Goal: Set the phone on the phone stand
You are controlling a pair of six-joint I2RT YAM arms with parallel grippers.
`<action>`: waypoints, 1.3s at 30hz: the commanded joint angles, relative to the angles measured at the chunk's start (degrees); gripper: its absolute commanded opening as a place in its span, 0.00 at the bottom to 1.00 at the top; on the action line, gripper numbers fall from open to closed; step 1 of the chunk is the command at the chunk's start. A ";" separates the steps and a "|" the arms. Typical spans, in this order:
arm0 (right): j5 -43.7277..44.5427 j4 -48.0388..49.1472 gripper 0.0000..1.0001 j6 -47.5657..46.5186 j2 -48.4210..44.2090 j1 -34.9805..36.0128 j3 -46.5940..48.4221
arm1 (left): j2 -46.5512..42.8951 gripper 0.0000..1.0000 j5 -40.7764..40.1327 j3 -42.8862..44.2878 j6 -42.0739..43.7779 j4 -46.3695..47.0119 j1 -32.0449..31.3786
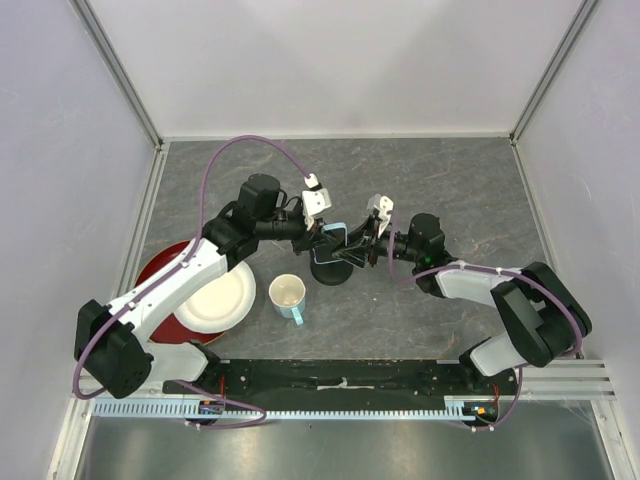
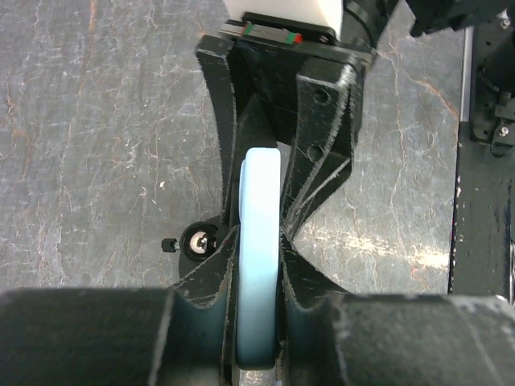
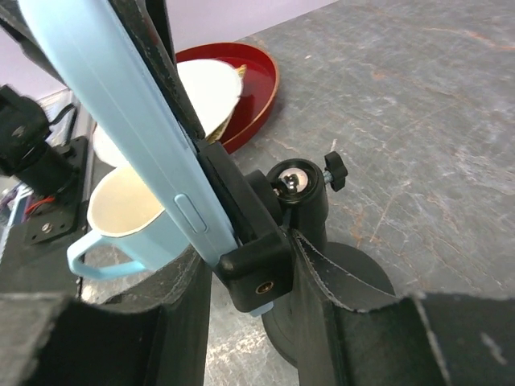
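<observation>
The phone (image 1: pixel 336 231) has a light blue edge and stands on edge above the phone stand (image 1: pixel 331 270), a black disc base with a ball joint (image 3: pixel 290 181). My left gripper (image 1: pixel 325 238) is shut on the phone (image 2: pixel 259 241), a finger pressed against each flat side. In the right wrist view the phone (image 3: pixel 137 137) slants down into the stand's black clamp holder (image 3: pixel 259 269). My right gripper (image 3: pixel 241 245) comes in from the right. Its fingers touch the phone and clamp holder on both sides. The screen is hidden.
A light blue cup (image 1: pixel 288 296) stands just left of the stand's base. Further left a white plate (image 1: pixel 215 300) lies on a red plate (image 1: pixel 160 268). The black mounting rail (image 1: pixel 340 378) runs along the near edge. Enclosure walls surround the table.
</observation>
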 commanded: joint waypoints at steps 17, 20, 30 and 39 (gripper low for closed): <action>55.13 2.86 0.08 -8.06 -17.92 25.62 -8.19 | 5.04 0.02 -10.15 1.28 -5.66 9.47 -2.11; 42.67 -4.08 0.56 -6.58 -21.08 17.20 -8.27 | 4.68 0.02 -7.07 1.98 -4.16 7.27 -2.11; 17.14 -10.25 0.93 -3.41 -28.47 2.77 -8.80 | 4.51 0.02 -2.94 2.24 -3.81 5.78 -2.02; 3.35 -6.92 0.87 -1.91 -19.00 -1.54 -4.85 | 2.66 0.02 2.67 1.63 -2.23 4.72 -2.02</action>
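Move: Between the right fingers, about a centimetre beyond their pads to the left, is the phone stand's head. The phone rises from there, its middle some 4 cm left and 3 cm above that hand. The stand's base is roughly 4 cm ahead, 3 cm left and 13 cm below the right hand; the mug lies 13 cm left, 3 cm back and 11 cm down. From the left hand, which holds the phone's upper end, the head is about 5 cm right, 2 cm back and 6 cm lower. Twisting clockwise by about 35 degrees, the right hand keeps its pinch on the stand's head and draws it roughly 2 cm to the right, while the left hand, still holding the phone, follows about 2.5 cm right. Then the right fingers open wide and let go, backing off right and up to some 6 cm before sinking slightly; the wrist turns part-way back counter-clockwise. ##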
